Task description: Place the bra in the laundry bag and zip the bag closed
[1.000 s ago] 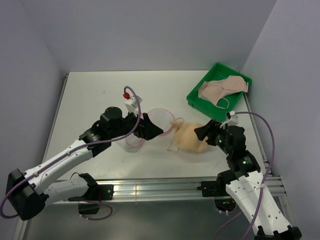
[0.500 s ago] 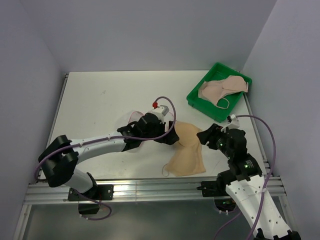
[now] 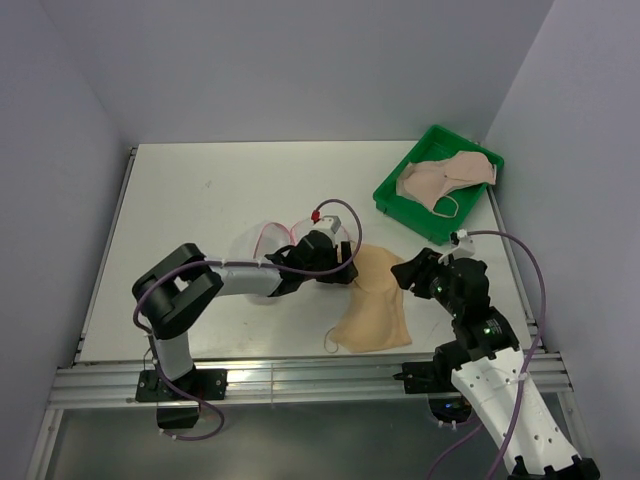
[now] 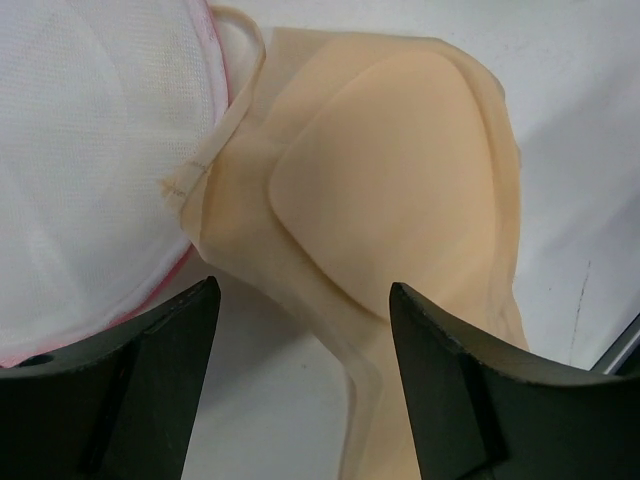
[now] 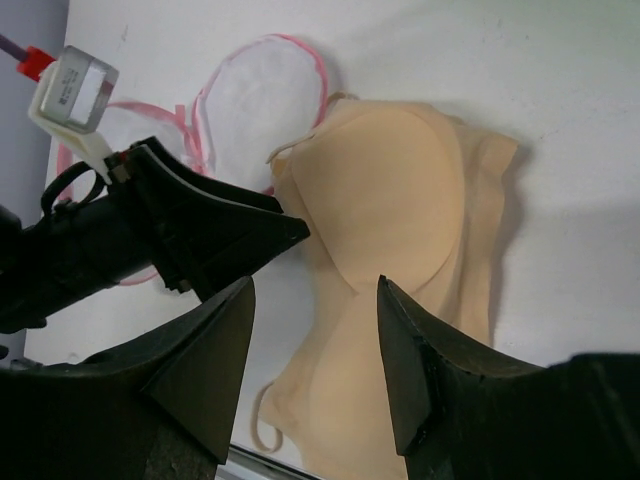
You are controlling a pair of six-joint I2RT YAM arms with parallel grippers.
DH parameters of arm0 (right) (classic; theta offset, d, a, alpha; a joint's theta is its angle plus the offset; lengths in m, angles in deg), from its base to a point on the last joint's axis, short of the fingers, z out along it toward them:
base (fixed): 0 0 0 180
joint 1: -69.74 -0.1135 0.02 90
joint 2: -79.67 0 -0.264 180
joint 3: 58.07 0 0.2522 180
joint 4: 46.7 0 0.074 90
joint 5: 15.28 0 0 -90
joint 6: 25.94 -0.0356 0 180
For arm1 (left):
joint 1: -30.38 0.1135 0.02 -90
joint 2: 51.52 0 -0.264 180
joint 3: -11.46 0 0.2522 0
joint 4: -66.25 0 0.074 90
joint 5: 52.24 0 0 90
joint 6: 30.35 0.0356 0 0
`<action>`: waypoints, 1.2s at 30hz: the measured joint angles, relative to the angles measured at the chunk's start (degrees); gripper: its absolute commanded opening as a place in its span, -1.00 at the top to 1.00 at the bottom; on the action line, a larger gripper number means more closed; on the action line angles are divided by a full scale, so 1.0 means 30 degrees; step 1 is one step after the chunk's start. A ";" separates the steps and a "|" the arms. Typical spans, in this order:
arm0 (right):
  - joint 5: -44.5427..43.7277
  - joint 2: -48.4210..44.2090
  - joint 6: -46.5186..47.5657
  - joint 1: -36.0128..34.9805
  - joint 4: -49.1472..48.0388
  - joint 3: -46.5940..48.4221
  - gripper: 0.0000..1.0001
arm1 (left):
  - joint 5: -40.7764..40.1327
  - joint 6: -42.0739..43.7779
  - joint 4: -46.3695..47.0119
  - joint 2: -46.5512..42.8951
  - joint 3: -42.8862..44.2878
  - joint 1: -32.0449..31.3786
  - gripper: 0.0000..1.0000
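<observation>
The peach-beige bra (image 3: 372,305) lies spread flat on the table, cups up, one strap curling at its near left corner. It also shows in the left wrist view (image 4: 400,180) and the right wrist view (image 5: 385,220). The white mesh laundry bag (image 3: 262,245) with pink zipper trim lies just left of it, open, touching the bra's far left corner (image 4: 90,150); in the right wrist view it shows at the top (image 5: 265,95). My left gripper (image 3: 345,268) hovers open and empty over the bra's left edge (image 4: 305,380). My right gripper (image 3: 405,272) is open and empty above the bra's right side (image 5: 315,370).
A green plastic tray (image 3: 392,190) stands at the far right and holds another pale pink garment (image 3: 445,178). The left arm lies across the table's middle, over part of the bag. The table's near edge rail runs just below the bra.
The bra went from a bunched lump near the right gripper to lying spread flat. The left arm swung right to the bra's left edge, then folded its elbow, still covering part of the bag.
</observation>
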 measured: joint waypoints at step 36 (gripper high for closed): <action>0.1763 0.1617 0.0583 0.0000 -0.4670 -0.0787 -0.76 | 0.0211 0.1202 0.4182 -0.7388 -0.3140 -0.1574 1.00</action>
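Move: The bra's far cup lies about 6 cm to the left hand's right, level with it fore and aft and some 3 cm below. The laundry bag lies about 15 cm left and 3 cm ahead of the left hand, and the green bin about 20 cm right and 18 cm ahead, both slightly lower. From the right hand the cup is some 5 cm left, 3 cm ahead and 13 cm below. Left hand eases 3 cm right, pinches the bra's far cup, lifts it about 16 cm; right gripper opens wider. ##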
